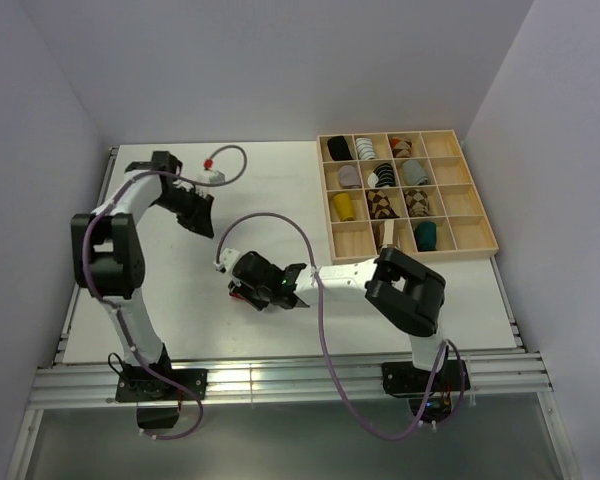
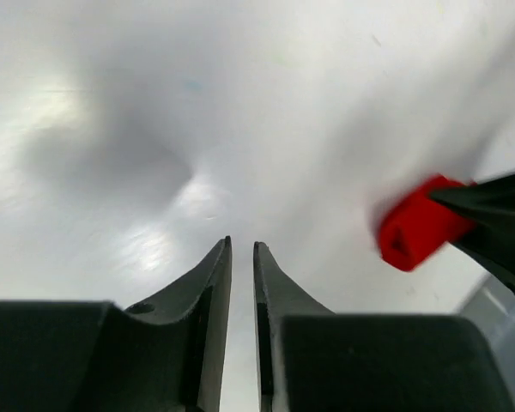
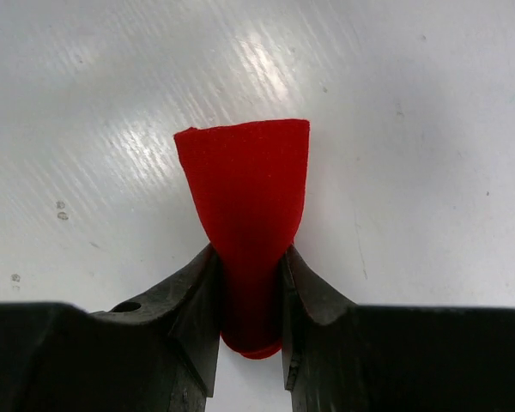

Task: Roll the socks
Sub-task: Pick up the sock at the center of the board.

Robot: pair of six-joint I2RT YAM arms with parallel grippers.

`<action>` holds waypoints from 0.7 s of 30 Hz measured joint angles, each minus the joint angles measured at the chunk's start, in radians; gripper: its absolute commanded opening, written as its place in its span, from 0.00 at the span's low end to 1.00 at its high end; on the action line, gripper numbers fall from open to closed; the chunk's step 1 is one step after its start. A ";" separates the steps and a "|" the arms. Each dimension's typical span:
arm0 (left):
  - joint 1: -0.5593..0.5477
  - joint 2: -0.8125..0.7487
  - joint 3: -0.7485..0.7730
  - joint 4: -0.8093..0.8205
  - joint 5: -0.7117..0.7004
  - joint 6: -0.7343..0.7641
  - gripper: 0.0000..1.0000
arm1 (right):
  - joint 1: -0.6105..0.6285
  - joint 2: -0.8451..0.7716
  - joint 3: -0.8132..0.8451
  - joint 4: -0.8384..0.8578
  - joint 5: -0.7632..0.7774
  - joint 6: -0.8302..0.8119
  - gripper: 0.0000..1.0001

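Note:
The plain red sock (image 3: pixel 245 180) lies on the white table, bunched narrow between my right gripper's fingers and flaring out beyond their tips. My right gripper (image 3: pixel 249 251) is shut on it. From above, this gripper (image 1: pixel 248 293) sits low over the table's middle, and only a sliver of the red sock (image 1: pixel 238 291) shows beneath it. My left gripper (image 1: pixel 204 224) hovers at the far left of the table. Its fingers (image 2: pixel 242 246) stand a narrow slit apart with nothing between them, only bare table below.
A wooden compartment box (image 1: pixel 480 205) at the back right holds several rolled socks, among them a dark teal roll (image 1: pixel 425 236) and brown-and-cream patterned rolls (image 1: pixel 380 205). The red sock in my right gripper shows beside the left fingers.

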 measured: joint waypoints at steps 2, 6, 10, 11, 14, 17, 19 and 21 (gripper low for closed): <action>0.039 -0.085 -0.030 0.095 -0.033 -0.069 0.21 | -0.024 -0.006 0.001 -0.011 -0.037 0.027 0.00; 0.070 -0.247 -0.117 0.239 -0.085 -0.171 0.21 | -0.100 -0.023 0.002 -0.054 -0.102 0.084 0.00; 0.076 -0.381 -0.223 0.336 -0.138 -0.238 0.21 | -0.193 -0.046 0.002 -0.109 -0.138 0.130 0.00; 0.076 -0.402 -0.244 0.349 -0.149 -0.252 0.21 | -0.217 -0.054 0.002 -0.123 -0.143 0.143 0.00; 0.076 -0.450 -0.291 0.380 -0.177 -0.281 0.21 | -0.273 -0.087 0.002 -0.156 -0.155 0.172 0.00; 0.076 -0.492 -0.329 0.402 -0.188 -0.314 0.22 | -0.307 -0.118 0.012 -0.177 -0.170 0.197 0.00; 0.076 -0.520 -0.348 0.416 -0.189 -0.335 0.22 | -0.330 -0.136 0.024 -0.184 -0.182 0.211 0.00; 0.076 -0.547 -0.360 0.423 -0.189 -0.351 0.22 | -0.350 -0.159 0.034 -0.190 -0.188 0.224 0.00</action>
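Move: The right hand already holds the rolled red sock close to the table; the compartment box it is taken to has its middle some 22 cm ahead and 37 cm to the right. Of its contents, the yellow sock lies about 19 cm ahead and 22 right, the beige roll 13 ahead and 32 right, all roughly level with the hand. From the empty left hand the red sock is some 15 cm back, 9 right and 5 below. Right hand carries the still-pinched sock some 12 cm forward-right towards the box, rising late; left hand rises away. ##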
